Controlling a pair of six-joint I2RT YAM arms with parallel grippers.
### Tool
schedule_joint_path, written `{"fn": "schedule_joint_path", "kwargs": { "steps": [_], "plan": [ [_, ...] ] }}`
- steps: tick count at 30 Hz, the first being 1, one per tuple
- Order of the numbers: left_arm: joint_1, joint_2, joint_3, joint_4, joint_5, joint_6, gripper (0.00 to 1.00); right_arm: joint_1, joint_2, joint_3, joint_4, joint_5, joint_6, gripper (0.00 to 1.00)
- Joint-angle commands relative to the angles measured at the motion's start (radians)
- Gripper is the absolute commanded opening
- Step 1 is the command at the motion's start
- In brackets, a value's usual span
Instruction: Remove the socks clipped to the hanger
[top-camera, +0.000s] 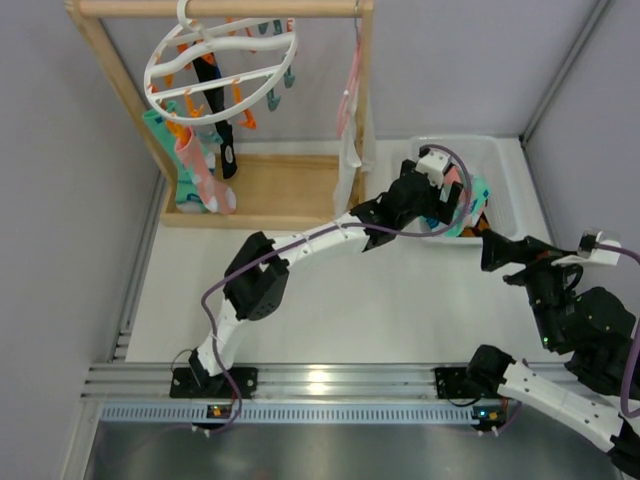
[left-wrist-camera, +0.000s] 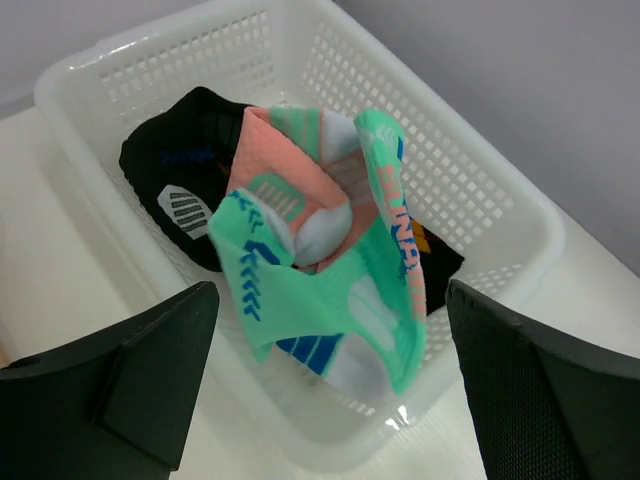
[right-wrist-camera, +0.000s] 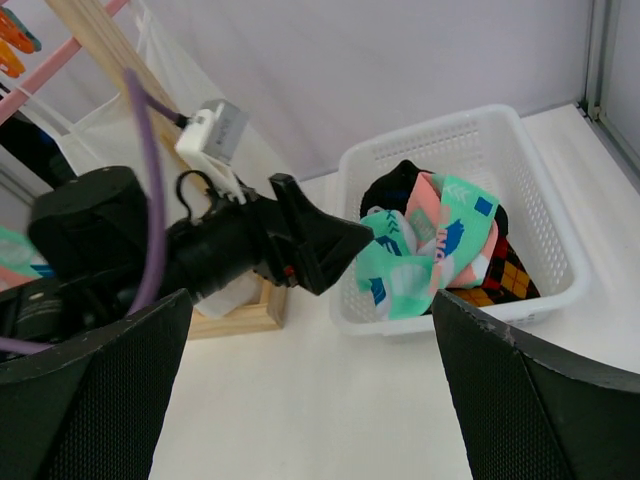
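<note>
The white ring hanger (top-camera: 220, 62) hangs by its hook from the wooden rack's top bar. Clipped under it are a mint-teal sock (top-camera: 163, 135), a salmon-pink sock (top-camera: 200, 172) and a black sock (top-camera: 222, 140). My left gripper (top-camera: 458, 205) is over the white basket (top-camera: 505, 160); its jaws stand wide open (left-wrist-camera: 330, 385). A mint-teal and salmon sock (left-wrist-camera: 330, 270) lies loose below them, inside the basket. My right gripper (top-camera: 495, 250) (right-wrist-camera: 310, 390) is open and holds nothing, high over the table near the basket.
The basket (left-wrist-camera: 470, 190) also holds a black sock (left-wrist-camera: 180, 165) and a sock with orange diamonds (right-wrist-camera: 500, 285). A white and pink cloth (top-camera: 350, 120) hangs at the rack's right post. The rack's wooden base (top-camera: 280, 190) lies left of the basket.
</note>
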Motion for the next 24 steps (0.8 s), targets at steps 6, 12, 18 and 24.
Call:
{"fn": "schedule_joint_path", "kwargs": {
  "steps": [6, 12, 18, 24],
  "plan": [
    [-0.08, -0.429, -0.321, 0.065, -0.044, -0.063, 0.98, 0.002, 0.041, 0.017, 0.018, -0.04, 0.003, 0.99],
    [-0.169, -0.699, -0.611, -0.01, -0.3, -0.128, 0.99, 0.001, 0.073, -0.006, 0.069, -0.187, -0.015, 0.99],
    [-0.184, -0.938, -0.902, -0.229, -0.429, -0.248, 0.99, 0.001, 0.122, -0.022, 0.145, -0.322, -0.004, 1.0],
    [-0.181, -1.225, -1.098, -0.518, -0.581, -0.413, 0.99, 0.001, 0.263, -0.034, 0.265, -0.566, -0.036, 0.99]
  ]
}}
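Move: Level with the open left hand and about 52 cm to its left, roughly 5 cm higher, hangs the pink sock. The green sock hangs some 6 cm farther left and 5 cm farther out than the pink one; the black sock is about 11 cm farther out and 4 cm nearer in sideways. The laundry bin's middle lies 4 cm ahead of the left hand, 8 cm to its right, 16 cm below. From the right hand the pink sock is about 20 cm ahead, 62 cm left, 10 cm below. Pulling out from over the laundry bin, the left hand arcs some 26 cm left and 17 cm back towards the hanger side, rising about 11 cm, then sinking to slightly below its starting height, fingers kept wide open and swinging counter-clockwise. The right hand, also open and empty, moves about 10 cm left towards the hanging socks, turning some 20 degrees counter-clockwise. ##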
